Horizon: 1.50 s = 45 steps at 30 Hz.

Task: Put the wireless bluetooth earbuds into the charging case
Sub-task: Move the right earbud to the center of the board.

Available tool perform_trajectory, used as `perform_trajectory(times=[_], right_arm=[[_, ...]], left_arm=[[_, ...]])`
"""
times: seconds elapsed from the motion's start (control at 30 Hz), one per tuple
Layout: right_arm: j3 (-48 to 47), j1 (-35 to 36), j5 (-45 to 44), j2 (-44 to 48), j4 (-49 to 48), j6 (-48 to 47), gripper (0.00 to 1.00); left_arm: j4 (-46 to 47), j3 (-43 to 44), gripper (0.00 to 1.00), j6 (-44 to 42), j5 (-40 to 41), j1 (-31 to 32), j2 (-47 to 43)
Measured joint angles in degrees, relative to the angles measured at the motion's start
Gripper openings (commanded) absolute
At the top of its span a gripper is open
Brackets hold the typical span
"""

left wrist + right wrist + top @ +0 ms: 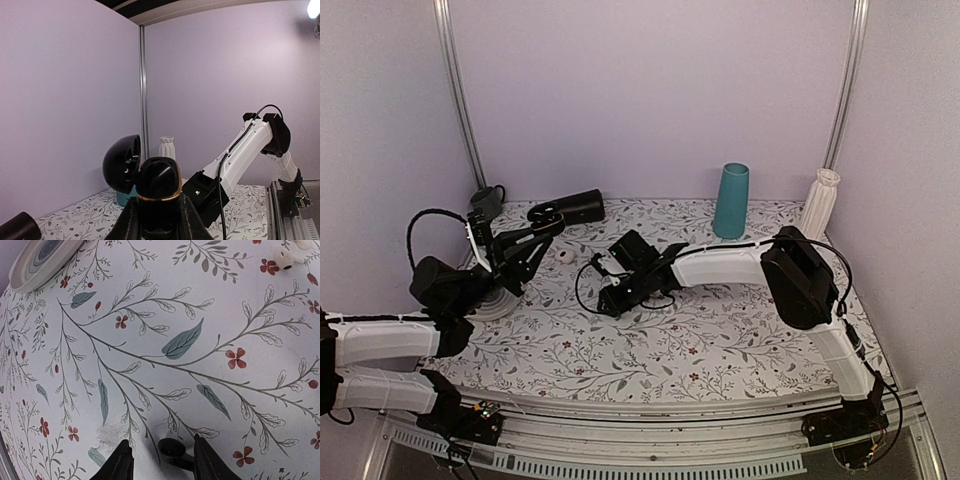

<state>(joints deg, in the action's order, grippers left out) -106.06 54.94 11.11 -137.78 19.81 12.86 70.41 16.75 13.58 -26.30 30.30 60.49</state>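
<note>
My left gripper [159, 212] is shut on the charging case [159, 184], a black case with a gold rim, held upright above the table. Its domed lid [121, 162] is swung open to the left. The inside is too dark to tell what it holds. In the top view this gripper [542, 225] is raised at the back left. My right gripper [162, 444] is open and low over the cloth. One small black earbud [173, 447] lies between its fingers, nearer the right finger [207, 460]. In the top view the right gripper [604, 297] points down at mid-table.
A small white earbud [284, 259] lies on the floral cloth beyond the right gripper, also seen in the top view [565, 256]. A white round dish [45, 260] sits at the left. A black cylinder [582, 207], a teal cup [731, 200] and a white vase [819, 203] stand along the back.
</note>
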Motion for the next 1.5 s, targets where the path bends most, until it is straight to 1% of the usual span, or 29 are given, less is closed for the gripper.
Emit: perform_trajectory(times=[0.27, 0.53, 0.67, 0.77, 0.83, 0.9, 0.93, 1.0, 1.17, 1.33, 1.5], right_arm=[[1.70, 1.11, -5.90, 1.18, 0.22, 0.35, 0.38], [1.90, 2.93, -13.07, 1.20, -0.13, -2.80, 0.34], [1.90, 3.48, -16.24, 1.18, 0.31, -4.61, 0.30], [1.90, 3.58, -17.97, 1.07, 0.42, -5.62, 0.25], [1.90, 3.56, -18.53, 1.07, 0.44, -6.12, 0.21], [2.10, 3.56, -18.71, 1.07, 0.33, -6.36, 0.20], [2.49, 3.56, -18.69, 1.18, -0.11, -6.40, 0.17], [4.00, 3.56, -18.45, 1.92, -1.49, -6.47, 0.15], [12.98, 3.56, -15.85, 7.87, -2.58, -6.25, 0.14], [22.86, 3.54, -11.19, 14.67, -3.28, -4.72, 0.13], [32.54, 3.54, -5.51, 21.57, -3.58, -0.94, 0.15]], left_arm=[[0.44, 0.00, 0.00, 0.07, -0.02, 0.00, 0.81], [0.46, 0.00, 0.00, 0.22, -0.02, 0.00, 1.66], [-0.24, 0.13, 0.00, 0.35, 0.44, 0.00, 1.66], [-1.42, 0.59, 0.00, 0.72, 1.38, 0.00, 1.66], [-1.90, 0.87, 0.00, 1.03, 1.62, 0.00, 1.66], [-2.29, 1.20, 0.00, 1.11, 1.73, 0.00, 1.68], [-2.43, 1.42, 0.00, 1.18, 1.70, 0.00, 1.70], [-2.56, 1.95, 0.00, 1.27, 1.68, 0.00, 1.92], [-2.62, 3.93, 0.00, 1.75, 0.83, 0.00, 4.59], [-2.56, 5.01, 0.00, 2.54, -0.07, 0.48, 8.13], [-2.27, 5.88, 0.00, 2.56, -0.24, 1.73, 10.91]])
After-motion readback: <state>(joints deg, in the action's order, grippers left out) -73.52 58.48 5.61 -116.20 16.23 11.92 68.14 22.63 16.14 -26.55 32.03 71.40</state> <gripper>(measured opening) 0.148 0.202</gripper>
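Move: The right earbud lies on the board almost between the right hand's parted fingertips, about 1 cm ahead, 1 cm to the right and 1 cm below. The white oval piece is some 10 cm ahead and 8 cm right of that hand; the small white knob is about 10 cm ahead and 8 cm left. From the left hand, which holds the open charging case, the earbud lies roughly 9 cm ahead, 9 cm right and 30 cm below. Easing about 2 cm right and a little forward, the right hand tilts some 20 degrees, fingertips swinging forward and steeper, and closes on the earbud. It then heads back and to the right, about 11 cm, staying low over the board towards its centre, partly undoing the tilt. The left hand keeps hold of the case and drifts a few centimetres forward, right and down. ##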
